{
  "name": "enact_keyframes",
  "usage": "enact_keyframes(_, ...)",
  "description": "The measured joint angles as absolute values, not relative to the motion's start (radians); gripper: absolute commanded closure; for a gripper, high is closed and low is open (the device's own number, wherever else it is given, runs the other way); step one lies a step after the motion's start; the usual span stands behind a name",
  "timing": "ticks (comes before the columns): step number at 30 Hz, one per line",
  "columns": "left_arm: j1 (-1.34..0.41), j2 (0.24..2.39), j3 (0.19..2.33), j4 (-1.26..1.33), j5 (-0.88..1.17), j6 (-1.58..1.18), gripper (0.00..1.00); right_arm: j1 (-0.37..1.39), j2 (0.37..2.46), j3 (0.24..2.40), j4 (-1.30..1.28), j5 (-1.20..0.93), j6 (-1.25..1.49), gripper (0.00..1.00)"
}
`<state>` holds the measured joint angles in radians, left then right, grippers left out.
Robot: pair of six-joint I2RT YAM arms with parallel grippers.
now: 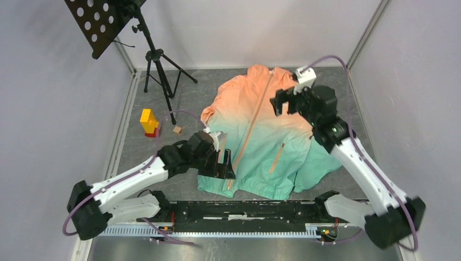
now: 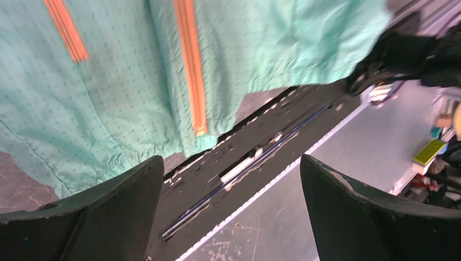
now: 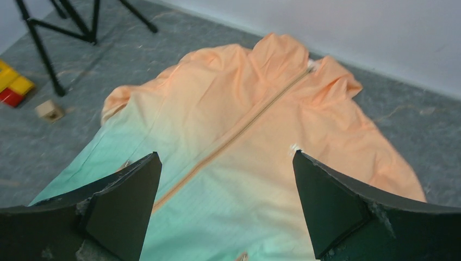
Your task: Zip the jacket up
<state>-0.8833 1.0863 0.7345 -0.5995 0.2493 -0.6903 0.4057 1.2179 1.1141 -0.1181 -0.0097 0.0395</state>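
The jacket (image 1: pixel 261 130) lies flat on the grey table, peach-orange collar far, teal hem near. Its tan centre zipper (image 1: pixel 250 130) runs from collar to hem, with a tan pocket zip (image 1: pixel 277 157) beside it. My left gripper (image 1: pixel 227 169) is open and empty, low over the hem just left of the zipper's bottom end (image 2: pixel 200 129); its fingertips (image 2: pixel 155 163) frame the table edge. My right gripper (image 1: pixel 278 103) is open and empty, held above the jacket's upper right chest. In the right wrist view the zipper (image 3: pixel 239 133) and small white logo (image 3: pixel 295 147) lie between its fingers (image 3: pixel 138 179).
A black tripod stand (image 1: pixel 157 60) with a perforated desk stands at the back left. A yellow and red block (image 1: pixel 148 122) and a small wooden cube (image 1: pixel 177 129) lie left of the jacket. The black base rail (image 1: pixel 244 209) runs along the near edge. Walls enclose the table.
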Motion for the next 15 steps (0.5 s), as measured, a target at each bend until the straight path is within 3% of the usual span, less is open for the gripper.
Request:
enact_keyframes(4, -0.879, 0.973, 0.807, -0.607, 0.195, -0.686, 0.0, 0.405, 0.925, 0.958, -0.222, -0.065, 0.087, 0.02)
enact_keyframes(9, -0.878, 0.898, 1.068, -0.621, 0.134, -0.627, 0.0, 0.405, 0.634, 0.947, -0.264, -0.047, 0.109, 0.02)
enact_keyframes(15, -0.878, 0.795, 1.382, -0.606, 0.056, -0.491, 0.0, 0.405, 0.502, 1.053, -0.275, 0.016, 0.11, 0.02)
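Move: From the right hand, the zip's closed top at the collar lies about 32 cm ahead, 4 to the right and 22 down; the white logo is some 14 cm ahead and 5 right, at the same depth. Below the left hand by roughly 9 cm, the zip's bottom end sits 4 cm back and 2 right; the left pocket zip is 13 cm ahead and 4 left, the right pocket zip 11 ahead and 24 right. Backing off the zipped jacket, both empty hands stay wide open. The left shoots straight up from the hem by some 34 cm, its fingers swinging from steeply down towards level; the right draws back about 18 cm away from the collar, soon climbing 15 cm as well, drifts right and tips its fingers upward roughly 30 degrees. ##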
